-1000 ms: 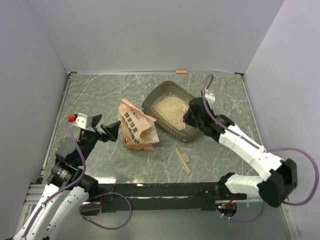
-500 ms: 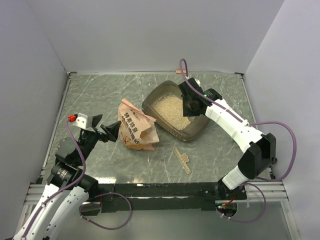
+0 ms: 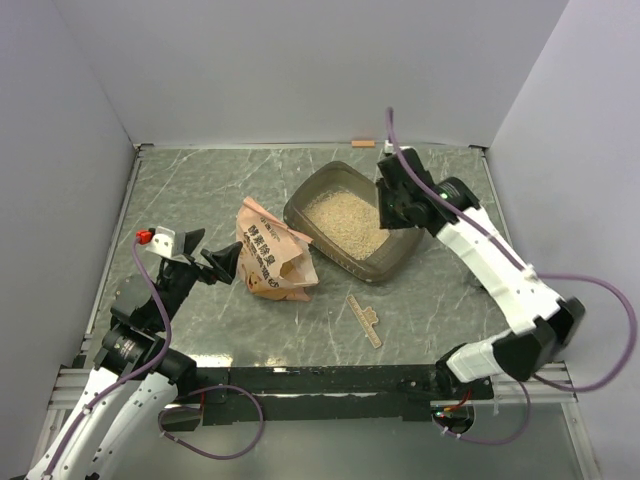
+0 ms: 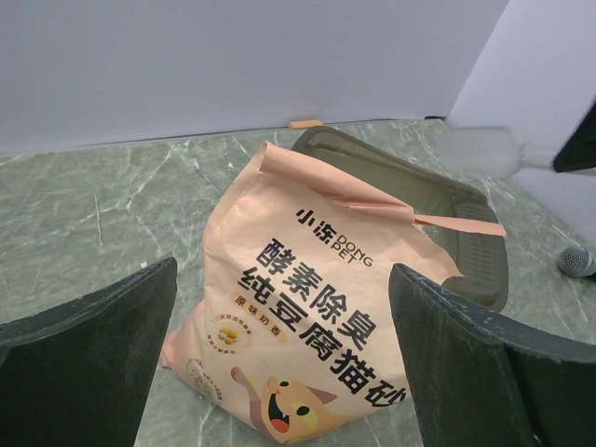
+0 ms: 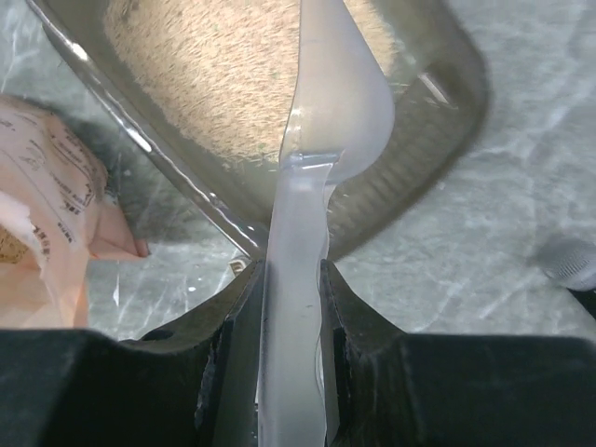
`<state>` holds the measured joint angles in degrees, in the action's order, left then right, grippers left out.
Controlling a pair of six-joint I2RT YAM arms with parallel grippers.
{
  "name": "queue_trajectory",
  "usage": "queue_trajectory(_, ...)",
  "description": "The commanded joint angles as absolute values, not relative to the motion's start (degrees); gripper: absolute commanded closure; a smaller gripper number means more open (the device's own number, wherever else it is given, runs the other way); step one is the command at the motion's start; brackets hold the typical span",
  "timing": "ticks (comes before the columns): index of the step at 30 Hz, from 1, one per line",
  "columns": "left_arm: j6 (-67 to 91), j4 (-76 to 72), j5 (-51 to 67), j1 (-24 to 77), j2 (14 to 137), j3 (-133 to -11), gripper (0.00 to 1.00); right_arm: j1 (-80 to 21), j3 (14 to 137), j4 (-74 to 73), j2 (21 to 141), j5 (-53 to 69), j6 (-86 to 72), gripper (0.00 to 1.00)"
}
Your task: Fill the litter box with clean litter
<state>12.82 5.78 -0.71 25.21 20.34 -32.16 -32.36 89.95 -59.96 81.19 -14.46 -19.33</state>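
The litter box (image 3: 301,208) is a dark translucent tray at mid-table, part filled with pale beige litter (image 3: 344,219). The orange-pink bag (image 3: 272,256) lies on its side just left of it, its torn top toward the box. My left gripper (image 3: 216,262) is open and empty, left of the bag; in the left wrist view the bag (image 4: 317,317) lies between and beyond its fingers (image 4: 93,354). My right gripper (image 3: 390,212) hovers over the box's right side, shut on the handle of a translucent white scoop (image 5: 321,140), whose bowl is over the litter (image 5: 205,65).
A small tan strip (image 3: 365,320) lies on the table in front of the box. A small orange piece (image 3: 362,143) sits at the back wall. White walls enclose the table on three sides.
My right arm has swung with the scoop from the box's near right corner up over the box, then a little to the right. The left arm and the bag have not moved.
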Motion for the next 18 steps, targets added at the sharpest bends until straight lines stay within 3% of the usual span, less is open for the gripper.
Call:
queue_trajectory(1, 13.0, 3.3, 0.2, 25.4, 20.0, -33.1, 0.01, -31.4, 86.3, -60.6, 74.3, -23.9, -22.5, 1.0)
queue_trajectory(11, 13.1, 3.3, 0.3, 25.6, 20.0, -33.0, 0.01, -21.9, 65.3, -51.3, 60.1, -33.0, -34.1, 1.0)
queue_trajectory(18, 13.0, 3.3, 0.2, 25.8, 19.8, -33.0, 0.01, -12.5, 51.3, -40.3, 59.9, -22.5, -34.9, 1.0)
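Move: The right hand, holding the empty clear scoop, is over the near right side of the litter box, whose middle lies about 13 cm ahead and 5 cm to its left. It goes for the bare table some 18 cm to its right and 5 cm back, about 25 cm below. Beyond that the microphone's middle lies 33 cm right and 6 cm back; the litter bag stands level, 26 cm left. From the left hand the bare spot is about 50 cm right, 3 cm ahead. Sweeping to its right by about 14 cm, the right arm carries the scoop away from over the litter box towards the microphone, lifting slightly at first, then sinking some 8 cm below its starting height while drawing back 4 or 5 cm. The wrist turns clockwise about 35 degrees, and the fingers keep their pinch on the scoop's handle. ##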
